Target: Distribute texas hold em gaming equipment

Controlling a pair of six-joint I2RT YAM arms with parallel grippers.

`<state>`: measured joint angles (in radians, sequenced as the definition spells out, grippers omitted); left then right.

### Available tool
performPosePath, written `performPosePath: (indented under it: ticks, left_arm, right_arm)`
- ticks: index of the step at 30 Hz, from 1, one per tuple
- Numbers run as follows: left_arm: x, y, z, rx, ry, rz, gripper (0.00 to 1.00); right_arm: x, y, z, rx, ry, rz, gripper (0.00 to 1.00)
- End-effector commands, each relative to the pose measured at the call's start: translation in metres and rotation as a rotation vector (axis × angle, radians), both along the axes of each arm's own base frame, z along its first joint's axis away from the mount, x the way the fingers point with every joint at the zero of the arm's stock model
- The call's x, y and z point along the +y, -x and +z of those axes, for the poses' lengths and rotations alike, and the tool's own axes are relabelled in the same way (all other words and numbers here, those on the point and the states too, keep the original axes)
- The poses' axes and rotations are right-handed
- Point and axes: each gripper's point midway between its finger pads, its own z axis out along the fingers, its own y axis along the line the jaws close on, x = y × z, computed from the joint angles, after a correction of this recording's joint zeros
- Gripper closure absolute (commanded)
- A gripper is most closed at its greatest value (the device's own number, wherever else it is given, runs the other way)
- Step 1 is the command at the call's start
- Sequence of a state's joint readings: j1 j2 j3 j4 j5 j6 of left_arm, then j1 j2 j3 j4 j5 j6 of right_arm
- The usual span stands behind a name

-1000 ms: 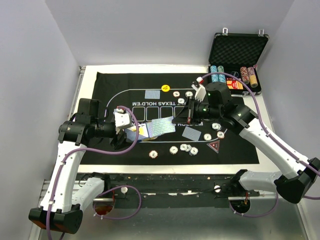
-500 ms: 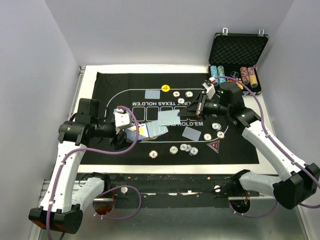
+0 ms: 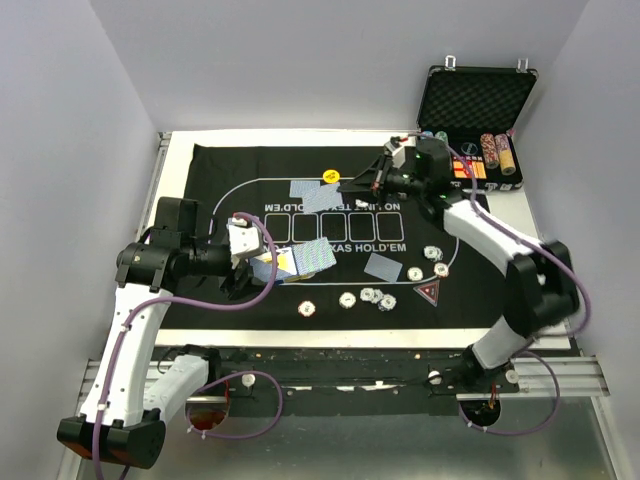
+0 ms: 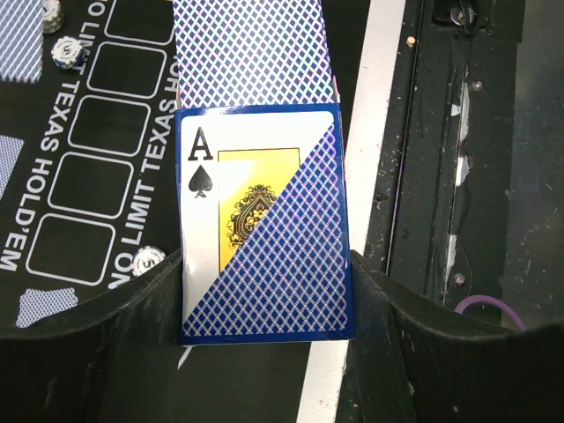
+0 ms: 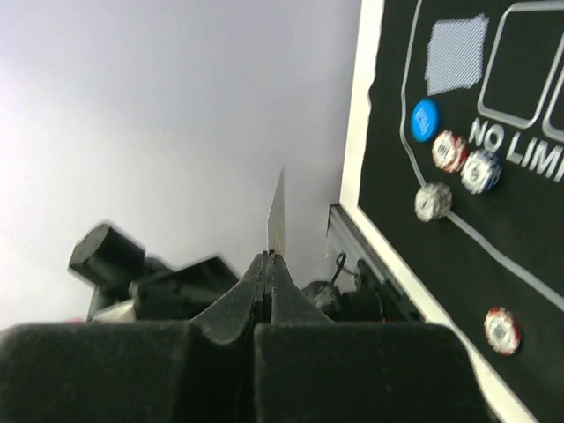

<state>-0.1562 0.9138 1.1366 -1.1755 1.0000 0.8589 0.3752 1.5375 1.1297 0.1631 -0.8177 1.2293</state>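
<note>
My left gripper [image 3: 250, 262] is shut on a blue-backed card deck [image 4: 264, 229] with an ace of spades on its face, and a top card [image 4: 251, 53] juts forward. My right gripper [image 3: 362, 180] is shut on one playing card [image 3: 324, 198], seen edge-on in the right wrist view [image 5: 277, 216], above the mat's far side by the yellow button [image 3: 331, 177]. One card [image 3: 301, 188] lies beside the button and another [image 3: 381, 265] lies nearer. Several chips [image 3: 370, 295] and a red triangular marker [image 3: 428, 292] sit near the front. A blue button [image 5: 424, 120] shows by several chips [image 5: 449, 151].
The black felt mat [image 3: 240, 170] covers the white table. An open black case [image 3: 475, 100] with chip stacks [image 3: 497, 150] stands at the far right. The table's metal rail [image 4: 441, 176] runs right of the deck. A grey wall surrounds the table.
My right gripper has carried the card from over the mat's middle to its far side, near the yellow button. The left arm and deck have not moved.
</note>
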Motion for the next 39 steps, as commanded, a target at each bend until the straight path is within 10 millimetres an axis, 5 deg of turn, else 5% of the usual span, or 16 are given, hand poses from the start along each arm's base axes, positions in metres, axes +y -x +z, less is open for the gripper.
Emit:
performPosePath:
  ticks: [1, 7, 12, 20, 26, 34, 39]
  left_arm:
    - [-0.005, 0.005, 0.018, -0.048, 0.051, -0.032, 0.81]
    - [-0.006, 0.007, 0.017, -0.037, 0.055, -0.032, 0.81]
    - [-0.006, 0.008, 0.018, -0.035, 0.055, -0.035, 0.81]
    - [-0.005, 0.008, 0.02, -0.042, 0.049, -0.039, 0.81]
    - [-0.006, 0.01, 0.021, -0.039, 0.059, -0.043, 0.81]
    - [-0.006, 0.012, 0.023, -0.046, 0.061, -0.04, 0.81]
    - [-0.006, 0.013, 0.022, -0.044, 0.063, -0.041, 0.81]
  right_arm:
    - [0.017, -0.055, -0.019, -0.044, -0.042, 0.009, 0.99]
    - [0.042, -0.15, -0.104, 0.013, 0.052, -0.087, 0.99]
    - [0.056, -0.198, -0.167, 0.072, 0.116, -0.148, 0.99]
    - [0.079, -0.207, -0.221, 0.127, 0.255, -0.164, 0.99]
    - [0.071, -0.198, -0.252, 0.181, 0.407, -0.205, 0.96]
    - [0.055, -0.18, -0.235, 0.161, 0.549, -0.198, 0.4]
    - [0.046, -0.166, -0.17, 0.05, 0.519, -0.188, 0.29]
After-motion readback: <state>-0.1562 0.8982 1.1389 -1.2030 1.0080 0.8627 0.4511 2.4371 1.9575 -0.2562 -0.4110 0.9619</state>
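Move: The right hand holds a card by its edge, fingers shut. The card lying face down at the far left of the mat is its target: about 21 cm ahead, 12 cm left and 26 cm below. The yellow big blind button is some 25 cm ahead and 5 cm left, the red-rimmed chip 21 cm ahead and 2 cm right, both at table height. From the left hand, the lying card is about 38 cm ahead, 8 cm right and 24 cm lower. The right hand lets go of its held card at the lying card, after swooping down about 25 cm and forward some 20 cm while drifting left, the fingers tipping down. They open wide only once near the mat, then the hand starts up and back to the right, clear of the cards. The left hand stays put, still gripping the deck box. ##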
